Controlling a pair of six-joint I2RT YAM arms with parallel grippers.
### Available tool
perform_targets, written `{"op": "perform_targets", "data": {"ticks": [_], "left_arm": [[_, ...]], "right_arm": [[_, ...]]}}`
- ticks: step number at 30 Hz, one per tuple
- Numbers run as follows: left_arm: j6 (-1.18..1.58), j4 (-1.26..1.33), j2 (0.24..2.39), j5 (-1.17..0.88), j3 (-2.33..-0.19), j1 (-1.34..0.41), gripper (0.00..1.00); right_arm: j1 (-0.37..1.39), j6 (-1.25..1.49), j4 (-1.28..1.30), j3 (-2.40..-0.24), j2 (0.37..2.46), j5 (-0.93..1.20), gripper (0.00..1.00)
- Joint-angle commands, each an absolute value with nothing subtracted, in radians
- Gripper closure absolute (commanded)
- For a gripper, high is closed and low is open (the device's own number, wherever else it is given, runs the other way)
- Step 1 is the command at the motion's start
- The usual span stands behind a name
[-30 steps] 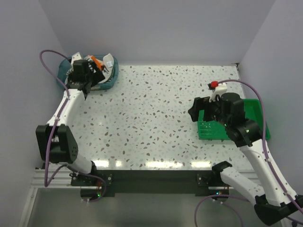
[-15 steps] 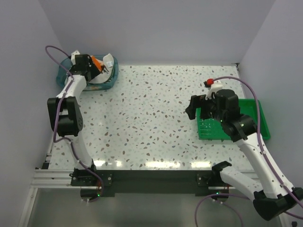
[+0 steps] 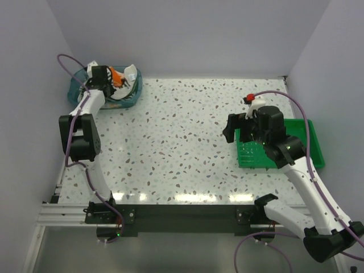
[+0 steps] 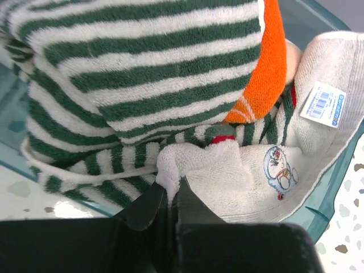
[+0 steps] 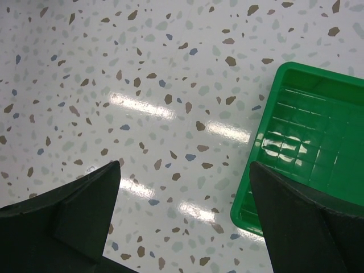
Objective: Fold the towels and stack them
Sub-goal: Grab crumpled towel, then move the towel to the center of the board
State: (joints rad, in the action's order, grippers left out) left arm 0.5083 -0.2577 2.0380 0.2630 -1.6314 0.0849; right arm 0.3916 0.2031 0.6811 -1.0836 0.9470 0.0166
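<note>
The towels lie bunched in a teal basket [image 3: 75, 91] at the table's far left corner. In the left wrist view, a dark-striped towel [image 4: 142, 57] fills the top, with an orange towel [image 4: 267, 74] beside it. Below them is a white towel [image 4: 239, 176] with a small cartoon figure and a barcode label. My left gripper [image 4: 170, 185] [image 3: 105, 79] reaches into the basket and is shut on a raised fold of the white towel. My right gripper [image 5: 185, 170] [image 3: 234, 128] hangs open over bare table, holding nothing.
A green plastic tray [image 3: 310, 136] [image 5: 318, 131] sits at the right side of the speckled table, just right of my right gripper. Walls close in the table at the back, left and right.
My left gripper has shut on the white towel's fold in the basket. The right arm has barely moved, still open.
</note>
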Motion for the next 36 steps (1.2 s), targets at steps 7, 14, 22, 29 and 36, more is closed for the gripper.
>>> {"op": "perform_targets", "data": {"ticks": [7, 14, 22, 29, 36], "left_arm": [[0.338, -0.290, 1.812, 0.508, -1.964, 0.094, 1.00], [0.273, -0.232, 1.755, 0.437, -2.186, 0.092, 1.00], [0.259, -0.086, 1.622, 0.184, -2.227, 0.092, 1.00], [0.294, -0.016, 1.565, 0.005, -2.310, 0.092, 1.00], [0.531, 0.156, 1.534, -0.282, -2.281, 0.078, 1.00]], "right_arm": [[0.388, 0.178, 0.657, -1.144, 0.937, -0.015, 0.01], [0.390, 0.190, 0.646, -1.140, 0.917, -0.011, 0.01], [0.390, 0.201, 0.637, -1.134, 0.885, -0.005, 0.01], [0.388, 0.210, 0.617, -1.123, 0.851, 0.018, 0.01], [0.388, 0.225, 0.588, -1.129, 0.822, 0.026, 0.01]]}}
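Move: The left fingers are already shut on the striped towel's white part; the towel's middle lies about 4 cm ahead, 2 cm left and 3 cm below. The blue basket under it is centred some 3 cm ahead, 2 cm left and 5 cm down, with the orange cloth about 8 cm ahead, 2 cm right and 2 cm lower. From the right hand the towel is roughly 30 cm ahead, 55 cm left and 17 cm below. Keeping its pinch, left hand whisks the towel up nearly 60 cm, then back, fingers tipping up; right rises slightly. ##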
